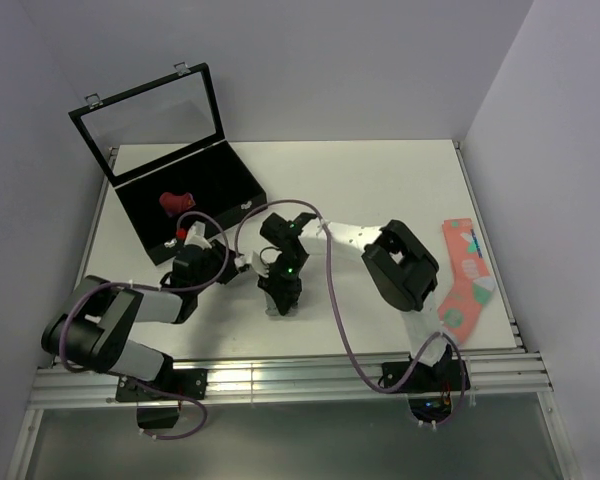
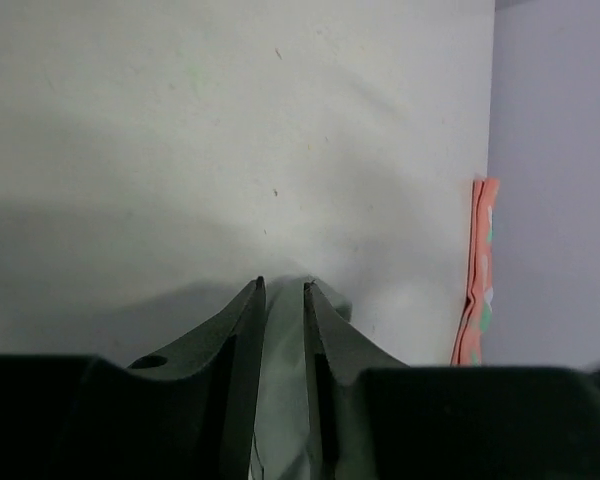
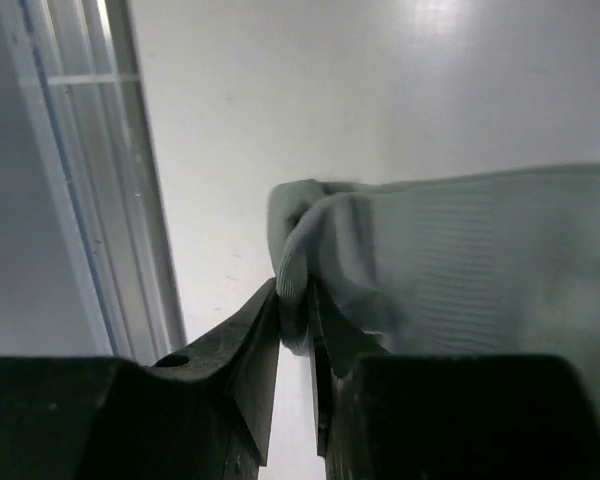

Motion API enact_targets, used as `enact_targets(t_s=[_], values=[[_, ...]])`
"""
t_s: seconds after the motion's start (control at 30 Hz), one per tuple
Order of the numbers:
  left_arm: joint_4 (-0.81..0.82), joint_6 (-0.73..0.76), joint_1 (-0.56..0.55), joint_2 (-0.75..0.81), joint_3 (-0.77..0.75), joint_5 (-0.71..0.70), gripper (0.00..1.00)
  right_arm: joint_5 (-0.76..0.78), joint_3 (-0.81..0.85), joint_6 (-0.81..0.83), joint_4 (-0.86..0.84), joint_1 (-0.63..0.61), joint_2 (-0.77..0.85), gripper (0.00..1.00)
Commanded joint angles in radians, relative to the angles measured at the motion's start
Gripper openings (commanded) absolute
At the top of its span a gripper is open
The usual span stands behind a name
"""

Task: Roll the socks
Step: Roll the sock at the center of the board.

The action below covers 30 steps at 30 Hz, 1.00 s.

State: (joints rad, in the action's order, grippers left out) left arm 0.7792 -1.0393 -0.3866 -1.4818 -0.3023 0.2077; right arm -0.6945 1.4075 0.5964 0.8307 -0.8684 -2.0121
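Observation:
The grey sock (image 3: 460,250) is held between both grippers low over the table. My left gripper (image 2: 282,287) is shut on a strip of its grey fabric (image 2: 283,380). My right gripper (image 3: 295,292) is shut on its folded edge. In the top view the left gripper (image 1: 240,263) and right gripper (image 1: 280,298) meet near the table's middle front, and the arms hide most of the grey sock. The magenta-red sock (image 1: 177,203) lies bunched inside the open black case (image 1: 230,185), away from both grippers.
The case's glass lid (image 1: 150,120) stands open at the back left. A salmon-pink patterned sock (image 1: 465,280) lies along the right table edge and also shows in the left wrist view (image 2: 478,280). A metal rail (image 1: 280,375) runs along the near edge.

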Motion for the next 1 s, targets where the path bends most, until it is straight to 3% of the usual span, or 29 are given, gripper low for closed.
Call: enact_targets(t_s=[0.0, 0.2, 0.4, 0.53, 0.73, 0.87, 0.97], values=[[0.088, -0.027, -0.015, 0.098, 0.057, -0.005, 0.27, -0.072, 0.119, -0.023, 0.131, 0.100, -0.077, 0.24], [0.107, 0.004, -0.017, 0.213, 0.140, -0.019, 0.27, -0.053, 0.195, -0.047, 0.174, 0.151, -0.171, 0.24], [0.104, 0.131, -0.054, 0.305, 0.175, -0.010, 0.27, -0.085, 0.306, -0.049, 0.283, 0.154, -0.267, 0.24], [0.078, 0.269, -0.217, 0.368, 0.170, -0.105, 0.35, -0.138, 0.386, -0.021, 0.398, 0.160, -0.335, 0.24], [0.081, 0.424, -0.281, 0.345, 0.155, -0.068, 0.43, -0.138, 0.468, 0.032, 0.522, 0.169, -0.404, 0.25], [0.071, 0.485, -0.316, 0.238, 0.111, -0.005, 0.47, -0.125, 0.495, 0.094, 0.610, 0.172, -0.436, 0.25], [0.117, 0.501, -0.328, 0.172, 0.094, 0.068, 0.55, -0.117, 0.475, 0.108, 0.610, 0.172, -0.436, 0.25]])
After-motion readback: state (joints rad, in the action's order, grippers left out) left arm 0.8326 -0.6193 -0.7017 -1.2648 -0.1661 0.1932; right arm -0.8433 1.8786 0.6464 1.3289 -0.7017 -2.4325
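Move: The grey sock is strung between the grippers. Its rolled end, pinched in the right fingers, lies about 12 cm back, 9 cm right and some 3 cm below the left hand, which has the other edge. From the right hand, the sock's loose middle is about 6 cm forward and 4 cm left, at much the same height. The black box is centred some 16 cm forward and 12 cm left of the left hand, a little lower, with the red roll inside. Free the left gripper from the sock's far edge and carry it back about 9 cm and some 5 cm right, arcing over and down towards the rolled end, turning its fingers some 25 degrees clockwise and opening them well wider. Keep the right pinch, shift it forward about 4 cm, slightly down, then swing its fingertips back towards the base to roll. ##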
